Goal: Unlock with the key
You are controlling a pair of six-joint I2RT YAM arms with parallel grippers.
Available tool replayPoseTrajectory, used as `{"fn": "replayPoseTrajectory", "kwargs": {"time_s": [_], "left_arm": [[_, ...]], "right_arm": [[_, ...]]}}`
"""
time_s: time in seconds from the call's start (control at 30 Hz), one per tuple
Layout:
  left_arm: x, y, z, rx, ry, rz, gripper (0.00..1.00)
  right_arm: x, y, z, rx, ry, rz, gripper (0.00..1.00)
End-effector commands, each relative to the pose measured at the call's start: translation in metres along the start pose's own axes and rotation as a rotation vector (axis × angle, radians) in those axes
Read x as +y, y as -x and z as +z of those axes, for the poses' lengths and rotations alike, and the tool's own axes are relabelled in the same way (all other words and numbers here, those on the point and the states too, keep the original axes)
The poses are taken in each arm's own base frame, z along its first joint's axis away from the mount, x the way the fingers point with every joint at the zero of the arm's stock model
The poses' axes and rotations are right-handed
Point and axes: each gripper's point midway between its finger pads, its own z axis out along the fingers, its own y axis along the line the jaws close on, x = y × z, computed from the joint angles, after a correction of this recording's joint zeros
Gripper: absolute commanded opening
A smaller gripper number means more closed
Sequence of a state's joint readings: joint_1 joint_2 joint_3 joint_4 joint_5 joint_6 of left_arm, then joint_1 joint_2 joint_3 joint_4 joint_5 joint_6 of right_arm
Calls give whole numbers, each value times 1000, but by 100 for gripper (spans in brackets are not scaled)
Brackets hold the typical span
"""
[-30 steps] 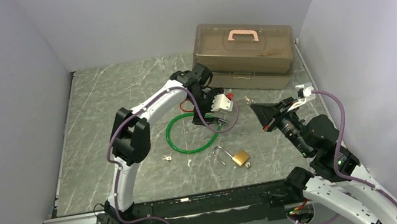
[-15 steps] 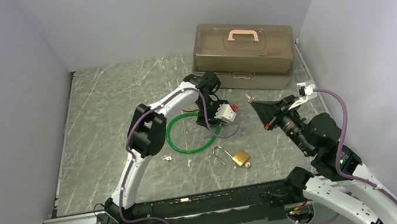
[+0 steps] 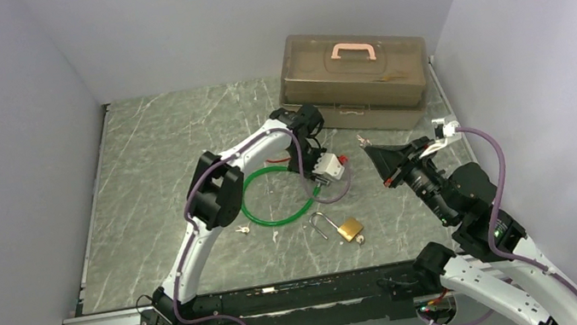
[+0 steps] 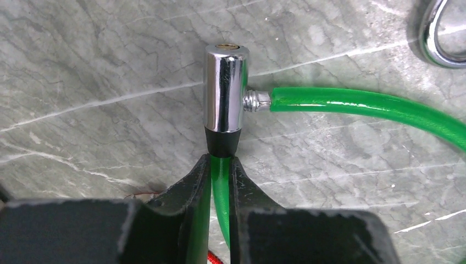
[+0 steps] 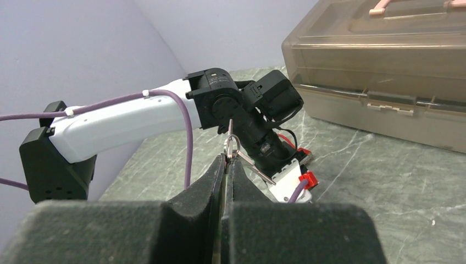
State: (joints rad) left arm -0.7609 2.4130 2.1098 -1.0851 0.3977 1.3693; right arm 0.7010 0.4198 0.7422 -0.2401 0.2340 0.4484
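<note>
A green cable lock (image 3: 252, 208) lies looped on the marble table. Its chrome cylinder (image 4: 226, 88) lies flat, with the keyhole end pointing away from the wrist camera. My left gripper (image 4: 221, 165) is shut on the green cable (image 4: 221, 190) just behind the cylinder's black collar; from above it (image 3: 316, 182) is at the loop's right side. My right gripper (image 5: 226, 159) is shut on a key ring (image 5: 231, 144), with a key (image 5: 257, 169) sticking out to the right. It hovers (image 3: 370, 150) to the right of the left gripper.
A brass padlock (image 3: 350, 228) with its shackle swung open lies near the front, and its shackle (image 4: 439, 38) shows beside the cable. A small key (image 3: 242, 230) lies left of it. A brown toolbox (image 3: 354, 75) stands at the back right.
The left gripper moved down to the lock cylinder and closed from wide open onto the green cable. The right gripper stayed shut on the keys, nearly still.
</note>
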Motion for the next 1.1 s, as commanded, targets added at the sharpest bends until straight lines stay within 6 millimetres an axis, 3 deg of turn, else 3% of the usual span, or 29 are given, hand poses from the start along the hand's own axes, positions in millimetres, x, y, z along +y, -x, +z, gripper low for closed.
{"fn": "replayPoseTrajectory", "kwargs": {"time_s": [0.0,0.1,0.2,0.3,0.5,0.63,0.83,0.97,1.07], "left_arm": [[25,4,-33,23,115,-13,0],[30,17,-82,6,201,-22,0],[17,30,-124,-17,239,-44,0],[-2,41,-167,-26,272,-72,0],[-42,59,-275,-42,455,-97,0],[-91,81,-349,-62,628,-50,0],[-178,110,-413,-138,866,78,0],[-228,117,-431,-154,1029,242,0],[-248,115,-440,-141,1121,288,0]], "right_arm": [[9,21,0,-53,26,-8,0],[11,22,2,-59,34,-8,0],[14,25,2,-71,47,-7,0],[18,30,1,-82,62,-4,0],[35,40,3,-84,128,-17,0],[61,40,14,-29,239,-51,0],[120,37,32,85,499,-79,0],[154,33,36,171,670,-85,0],[175,32,37,216,774,-88,0]]}}
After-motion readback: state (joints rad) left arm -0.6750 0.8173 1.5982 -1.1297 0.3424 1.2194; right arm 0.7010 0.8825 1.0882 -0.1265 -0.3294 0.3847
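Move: My left fingers already pinch the green cable lock just behind its metal head, which lies on the table about 4 cm to their right and 1 cm back. From that hand, the keys in my right fingers are some 32 cm up, 12 back and 8 right; the red cable lock is 6 cm ahead and 2 left, and the padlock 15 back and 6 right. From my right hand the metal head is about 13 cm ahead, 5 left and 32 down. Keeping my pinch on the green cable lock, I sweep it off the table with my left hand, about 40 cm up and then strongly back and left as well, swinging my fingers up from pointing down towards right-forward. Half-way through, my right hand, still gripping the keys, sets off left towards the metal head, about 12 cm and somewhat up, turning some 30 degrees counter-clockwise. ##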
